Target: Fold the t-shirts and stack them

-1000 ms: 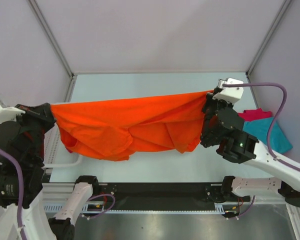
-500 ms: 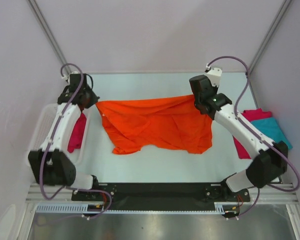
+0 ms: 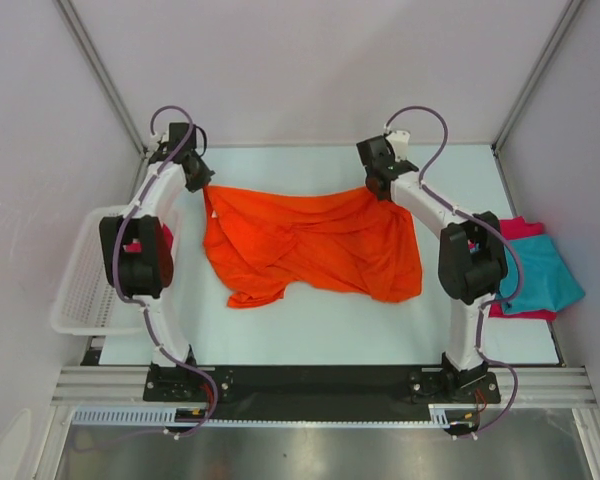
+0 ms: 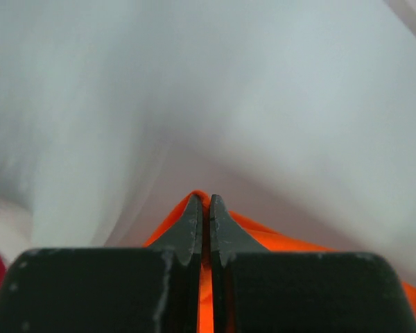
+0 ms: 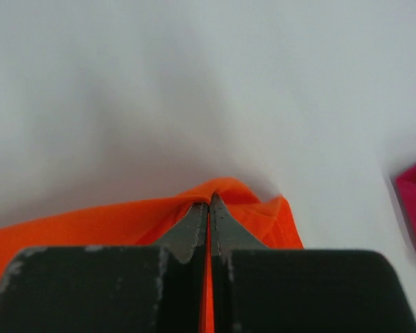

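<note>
A bright orange t-shirt lies rumpled across the middle of the table, its far edge stretched between both arms. My left gripper is shut on the shirt's far left corner. My right gripper is shut on its far right corner. Both arms reach to the back of the table. At the right side a teal t-shirt lies on top of a crimson t-shirt. Another crimson t-shirt sits in the basket, mostly hidden by the left arm.
A white mesh basket stands at the left edge of the table. The enclosure's walls and corner posts close off the back and sides. Bare table shows in front of the orange shirt.
Both arms have swung from near the camera out to the back of the table, carrying the orange shirt's edge away. The shirt has gone from hanging in the air to lying on the table.
</note>
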Controlling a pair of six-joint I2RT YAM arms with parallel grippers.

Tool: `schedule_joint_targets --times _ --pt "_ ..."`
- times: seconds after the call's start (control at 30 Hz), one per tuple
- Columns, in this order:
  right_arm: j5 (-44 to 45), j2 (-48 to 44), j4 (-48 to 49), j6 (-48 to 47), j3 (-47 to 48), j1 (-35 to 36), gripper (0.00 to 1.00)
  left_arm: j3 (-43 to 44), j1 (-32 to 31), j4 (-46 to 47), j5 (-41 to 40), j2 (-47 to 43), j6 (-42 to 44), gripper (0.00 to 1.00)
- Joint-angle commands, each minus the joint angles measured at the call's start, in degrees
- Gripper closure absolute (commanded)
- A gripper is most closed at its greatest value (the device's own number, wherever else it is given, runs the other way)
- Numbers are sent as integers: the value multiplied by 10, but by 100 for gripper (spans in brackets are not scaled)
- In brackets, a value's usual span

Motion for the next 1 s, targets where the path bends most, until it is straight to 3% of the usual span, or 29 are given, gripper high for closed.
schedule_joint_targets --times 0.0,0.4,0.43,0.47,0.5,0.57,0.6,0.8,0.97 --pt "32 40 23 -12 81 -8 100 77 6 -3 -34 34 18 100" --pt "52 139 18 -25 174 -29 100 161 7 -19 -23 122 38 99" --pt "47 152 12 -26 184 -35 93 169 7 -20 -13 126 42 91" --pt "39 158 10 -24 189 -36 71 173 7 -20 -5 130 46 63" --pt "36 162 8 -25 192 -38 63 173 7 -19 4 131 47 43" --pt "29 164 6 -23 196 -42 54 168 7 -20 4 127 48 12" --pt "27 161 6 -24 195 -43 53 165 7 -19 2 118 48 4" --pt "18 131 13 -27 190 -43 52 123 7 -21 3 46 58 0" --pt "12 57 8 -8 105 -20 53 -45 6 9 17 -81 56 1"
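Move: The orange t-shirt's two far corners are already pinched, one in each hand; the table spot for the left corner is about 5 cm ahead of the left hand and 4 below. The right corner's spot is some 7 cm ahead of the right hand, 2 right and 5 down. The white basket is centred roughly 22 cm left of the left hand and 21 back. The folded stack lies about 34 cm right of the right hand and 18 back. The orange t-shirt's far edge is carried on forward by both hands, about 5 cm by the left and 7 by the right, then lowered some 3 cm towards the table, the right hand rising slightly first. Low down, both hands let go of their corners, the left opening wide and the right about halfway; the left then backs off 3 to 4 cm. ##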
